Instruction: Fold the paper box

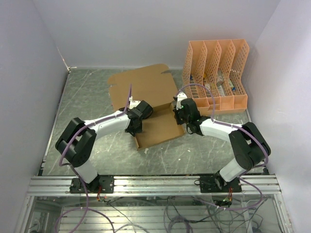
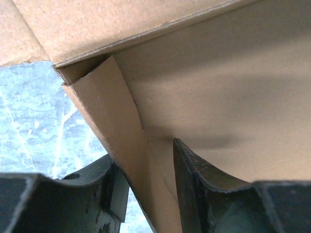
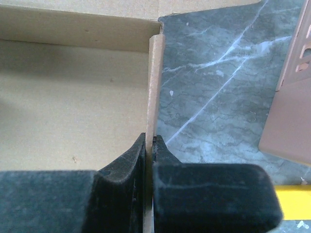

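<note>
The brown paper box [image 1: 146,87] lies in the middle of the table, its back panel flat and its near part [image 1: 163,128] raised into low walls. My left gripper [image 1: 138,119] is at the box's left wall. In the left wrist view that wall [image 2: 112,107] stands tilted between the jaws of my left gripper [image 2: 143,155], which are apart, with a gap on each side of the cardboard. My right gripper [image 1: 177,114] is at the right wall. In the right wrist view my right gripper [image 3: 149,138] is shut on the upright edge of that wall [image 3: 155,82].
An orange lattice file organizer [image 1: 216,73] stands at the back right, close behind my right arm, and its side [image 3: 291,121] shows in the right wrist view. Grey marbled table [image 1: 87,102] surrounds the box. White walls close in the left, back and right.
</note>
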### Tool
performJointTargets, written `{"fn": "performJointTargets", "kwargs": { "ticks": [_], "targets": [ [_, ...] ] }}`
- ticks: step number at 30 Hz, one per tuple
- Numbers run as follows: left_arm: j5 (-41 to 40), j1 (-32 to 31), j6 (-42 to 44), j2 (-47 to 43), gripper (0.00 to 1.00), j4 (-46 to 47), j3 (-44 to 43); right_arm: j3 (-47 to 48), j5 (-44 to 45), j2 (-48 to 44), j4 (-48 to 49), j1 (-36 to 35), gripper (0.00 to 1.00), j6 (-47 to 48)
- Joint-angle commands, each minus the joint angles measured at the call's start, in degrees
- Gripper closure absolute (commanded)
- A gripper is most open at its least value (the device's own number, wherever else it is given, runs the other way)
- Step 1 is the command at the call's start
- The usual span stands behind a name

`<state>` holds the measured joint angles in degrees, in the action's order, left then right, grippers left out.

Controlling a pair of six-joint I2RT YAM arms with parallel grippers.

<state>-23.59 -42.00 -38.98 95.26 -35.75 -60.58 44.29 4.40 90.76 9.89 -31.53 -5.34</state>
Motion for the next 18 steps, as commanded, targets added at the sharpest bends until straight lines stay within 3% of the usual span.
{"fn": "performJointTargets", "kwargs": {
  "ticks": [1,10,18],
  "targets": [
    [2.94,-0.39,-0.91,-3.47,0.5,4.87,-0.47,1.42,-4.0,0.01,2.07,-1.17,1.0,0.51],
    [4.02,-0.42,-1.26,-7.49,0.34,5.63,0.62,1.67,-3.94,0.65,1.89,-1.17,1.0,0.72],
    [4.59,-0.43,-2.28,-10.57,0.33,6.88,6.31,2.1,-3.86,1.59,1.54,-0.9,1.0,0.51]
  ]
}}
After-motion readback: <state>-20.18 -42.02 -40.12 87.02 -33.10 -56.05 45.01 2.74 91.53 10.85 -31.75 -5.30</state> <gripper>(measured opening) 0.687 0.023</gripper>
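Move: The box's left side wall with its folded-in flap stands between the left hand's parted fingers, its middle about 1 cm ahead and 2 cm below. From that hand the box floor's middle lies some 12 cm right, 2 cm ahead, 4 cm down; the raised lid about 22 cm ahead, 4 cm right. The right hand already pinches the right side wall; the left wall lies roughly 22 cm left of it, 7 cm back. Left hand rises nearly 3 cm, then eases back 1 cm, fingers opening wider astride the flap; right keeps pinching. ##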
